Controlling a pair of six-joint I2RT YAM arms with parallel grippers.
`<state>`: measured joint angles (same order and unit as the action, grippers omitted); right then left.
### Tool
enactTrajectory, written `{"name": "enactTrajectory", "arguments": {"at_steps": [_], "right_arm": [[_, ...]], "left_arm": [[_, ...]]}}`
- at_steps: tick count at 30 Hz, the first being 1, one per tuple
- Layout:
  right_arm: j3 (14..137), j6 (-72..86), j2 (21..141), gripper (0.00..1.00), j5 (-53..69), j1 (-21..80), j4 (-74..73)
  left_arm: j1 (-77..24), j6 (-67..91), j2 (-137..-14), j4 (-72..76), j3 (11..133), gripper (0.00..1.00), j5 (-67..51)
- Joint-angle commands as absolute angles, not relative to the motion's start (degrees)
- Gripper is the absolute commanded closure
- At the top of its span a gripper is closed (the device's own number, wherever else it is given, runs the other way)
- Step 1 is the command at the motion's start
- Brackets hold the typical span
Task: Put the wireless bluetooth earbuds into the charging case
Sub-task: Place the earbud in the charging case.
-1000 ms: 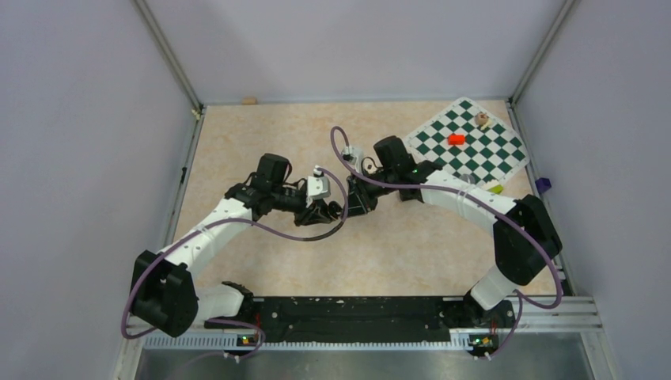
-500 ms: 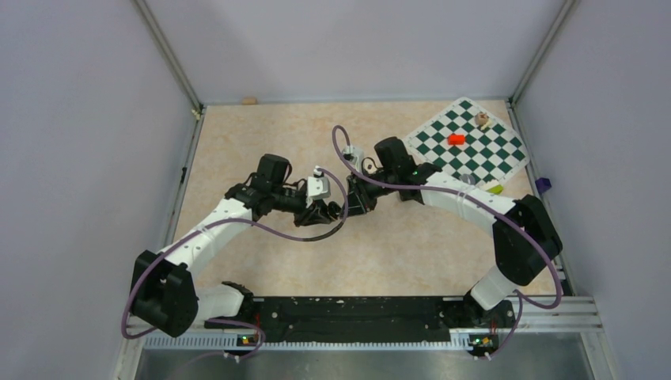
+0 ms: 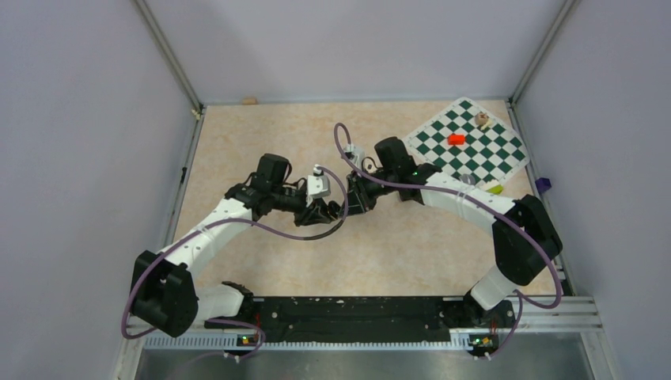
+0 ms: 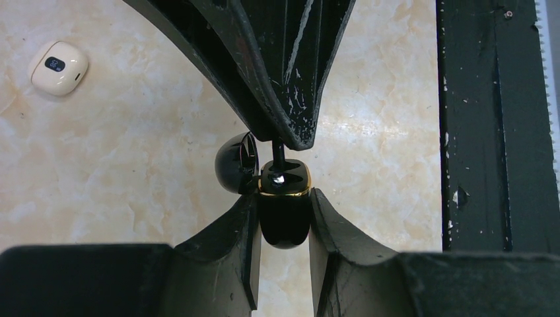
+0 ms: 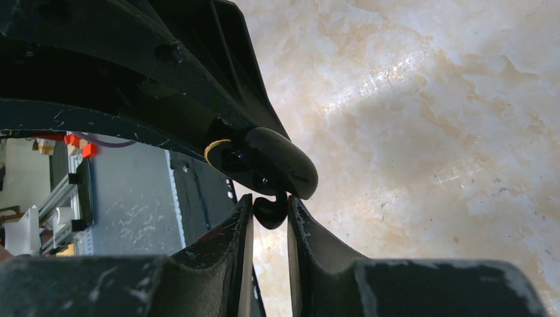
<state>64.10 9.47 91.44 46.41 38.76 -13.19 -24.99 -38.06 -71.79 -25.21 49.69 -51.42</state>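
Above the middle of the table, my left gripper (image 4: 284,198) is shut on the charging case (image 4: 284,221), a glossy black box with a gold rim. Its lid (image 4: 232,163) hangs open to the left. My right gripper (image 5: 269,201) is shut on one small black earbud (image 5: 269,211) and holds it at the case's open mouth, with its stem touching the opening. In the left wrist view the right gripper's fingertips (image 4: 290,132) come down onto the case from above. In the top view both grippers (image 3: 345,206) meet tip to tip and hide the case and bud.
A cream-coloured pod (image 4: 58,58) lies on the table beyond the grippers. A green and white chessboard (image 3: 475,154) at the back right carries a red piece (image 3: 456,139) and a brown piece (image 3: 481,119). The black base rail (image 4: 495,125) runs along the near edge.
Almost nothing differs. The right gripper has edged very slightly away from the left gripper, and both grips stay as they were.
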Motion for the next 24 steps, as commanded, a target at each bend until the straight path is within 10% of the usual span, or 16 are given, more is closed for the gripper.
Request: {"name": "enactTrajectory", "arguments": {"at_steps": [1, 24], "right_arm": [[64.18, 11.59, 89.39, 0.93, 47.93, 39.74, -6.91], [73.09, 4.56, 86.33, 0.5, 51.22, 36.81, -20.74]], "left_arm": [[-25.14, -34.67, -71.87, -18.85, 49.68, 1.0, -56.32], [-22.47, -30.17, -70.05, -13.13, 47.35, 1.0, -61.94]]}}
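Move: My right fingers pinch the earbud by its head, stem tip already in the well; the open charging case is some 3 cm to their left and 1 cm lower. From my left hand, which grips that case, the earbud is about 3 cm to the right and 1 cm above. On the table 14 cm below, the cream case is roughly 11 cm ahead and 7 cm right of my right hand; the black flashlight's middle lies 5 cm ahead, 24 cm right. After a small drift upward together, I spread my right fingers to let go of the earbud's head and lift them about 3 cm, straight up. My left hand keeps its grip on the charging case and raises it some 2 cm with a slight shift to the right, its fingertips tilting up by nearly 10 degrees. ##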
